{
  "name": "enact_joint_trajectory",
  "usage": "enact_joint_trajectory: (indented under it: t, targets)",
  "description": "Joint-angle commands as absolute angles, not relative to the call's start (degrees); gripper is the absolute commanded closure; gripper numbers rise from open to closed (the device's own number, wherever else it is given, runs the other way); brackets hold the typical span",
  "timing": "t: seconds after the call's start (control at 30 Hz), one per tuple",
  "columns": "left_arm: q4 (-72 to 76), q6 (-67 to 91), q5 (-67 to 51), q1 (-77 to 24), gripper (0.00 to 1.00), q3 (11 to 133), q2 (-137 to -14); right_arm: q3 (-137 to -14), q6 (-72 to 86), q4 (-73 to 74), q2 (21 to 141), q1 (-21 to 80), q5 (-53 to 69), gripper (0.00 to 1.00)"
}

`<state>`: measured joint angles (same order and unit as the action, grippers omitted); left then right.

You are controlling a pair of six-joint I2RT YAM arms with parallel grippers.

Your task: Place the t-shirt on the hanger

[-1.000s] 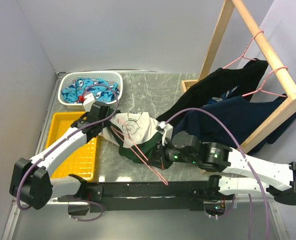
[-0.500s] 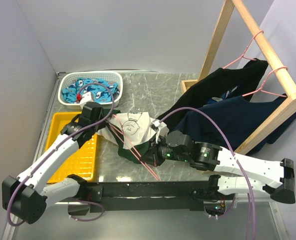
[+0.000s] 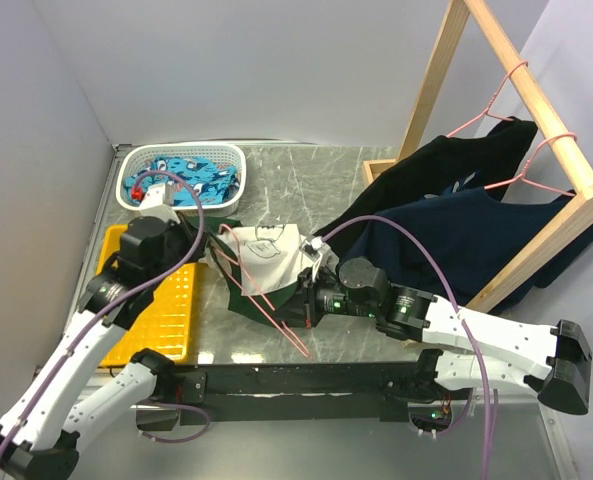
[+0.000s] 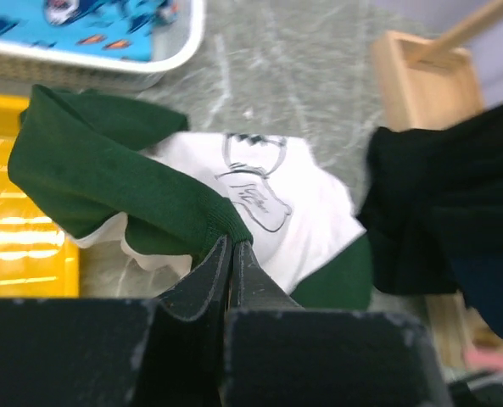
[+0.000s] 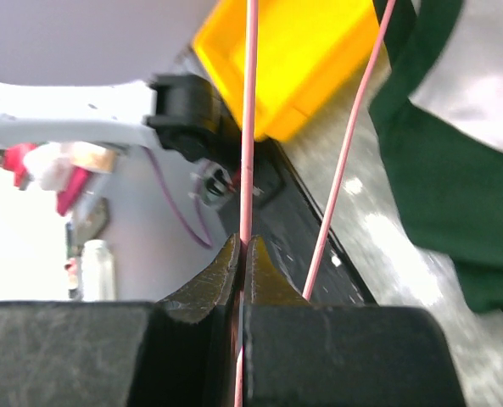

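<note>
The t-shirt (image 3: 268, 252) lies bunched on the marble table, off-white printed front up, dark green edges around it. My left gripper (image 3: 212, 244) is shut on the shirt's green ribbed edge (image 4: 183, 212); the jaws (image 4: 232, 244) meet on that cloth. The pink wire hanger (image 3: 298, 343) runs slantwise across and partly under the shirt toward the near edge. My right gripper (image 3: 304, 305) is shut on one hanger wire (image 5: 248, 127), pinched at the jaw tips (image 5: 243, 246). A second hanger wire (image 5: 353, 144) passes just right of them, beside the shirt's green hem (image 5: 455, 170).
A white basket (image 3: 231, 152) with bright blue patterned cloth stands at the back left, with a yellow tray (image 3: 146, 300) in front of it. At right a wooden rack (image 3: 536, 110) carries dark shirts (image 3: 456, 225) on pink hangers, hanging close to my right arm.
My left arm has risen, lifting the shirt's green edge with it. The right gripper and hanger have shifted left and a little farther back. Both grips held.
</note>
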<state>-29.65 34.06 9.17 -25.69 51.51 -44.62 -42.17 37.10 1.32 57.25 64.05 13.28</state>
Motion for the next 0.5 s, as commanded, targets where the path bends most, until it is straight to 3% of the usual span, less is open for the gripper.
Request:
enact_joint_trajectory:
  t: [0.0, 0.3, 0.47]
  targets:
    - [-27.78, 28.66, 0.55, -25.58, 0.99, 55.81, -41.31, -44.64, 37.79, -11.14, 58.09, 62.32, 19.5, 1.0]
    - [-30.24, 24.61, -1.84, -25.66, 0.99, 59.85, -42.01, -46.14, 39.46, -17.74, 59.32, 57.22, 21.1, 1.0]
    - [-29.27, 24.0, -4.05, -25.75, 0.99, 60.73, -42.01, -47.63, 40.6, -25.73, 66.17, 57.3, 23.46, 1.0]
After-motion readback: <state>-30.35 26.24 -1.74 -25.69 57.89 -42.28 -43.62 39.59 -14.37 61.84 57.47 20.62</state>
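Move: The left gripper holds the t-shirt's green collar edge up. The hanger's near end is about 5 cm to its right and 3 cm back, near its height. The t-shirt body hangs about 12 cm right, 8 cm back and 12 cm lower; the white basket is some 16 cm ahead, 12 cm left and 11 cm below. From the right gripper, which holds the hanger, the pinched collar is roughly 16 cm ahead and 21 cm left, slightly above. Lift the pinched collar with the left gripper about 5 cm, drawing it a little back and right towards the hanger while swinging the fingers some 15 degrees clockwise and tipping them up slightly. At the same time raise the right gripper about 5 cm and push forward and slightly left towards the collar, its fingers rolling upwards. Keep both grippers shut. ##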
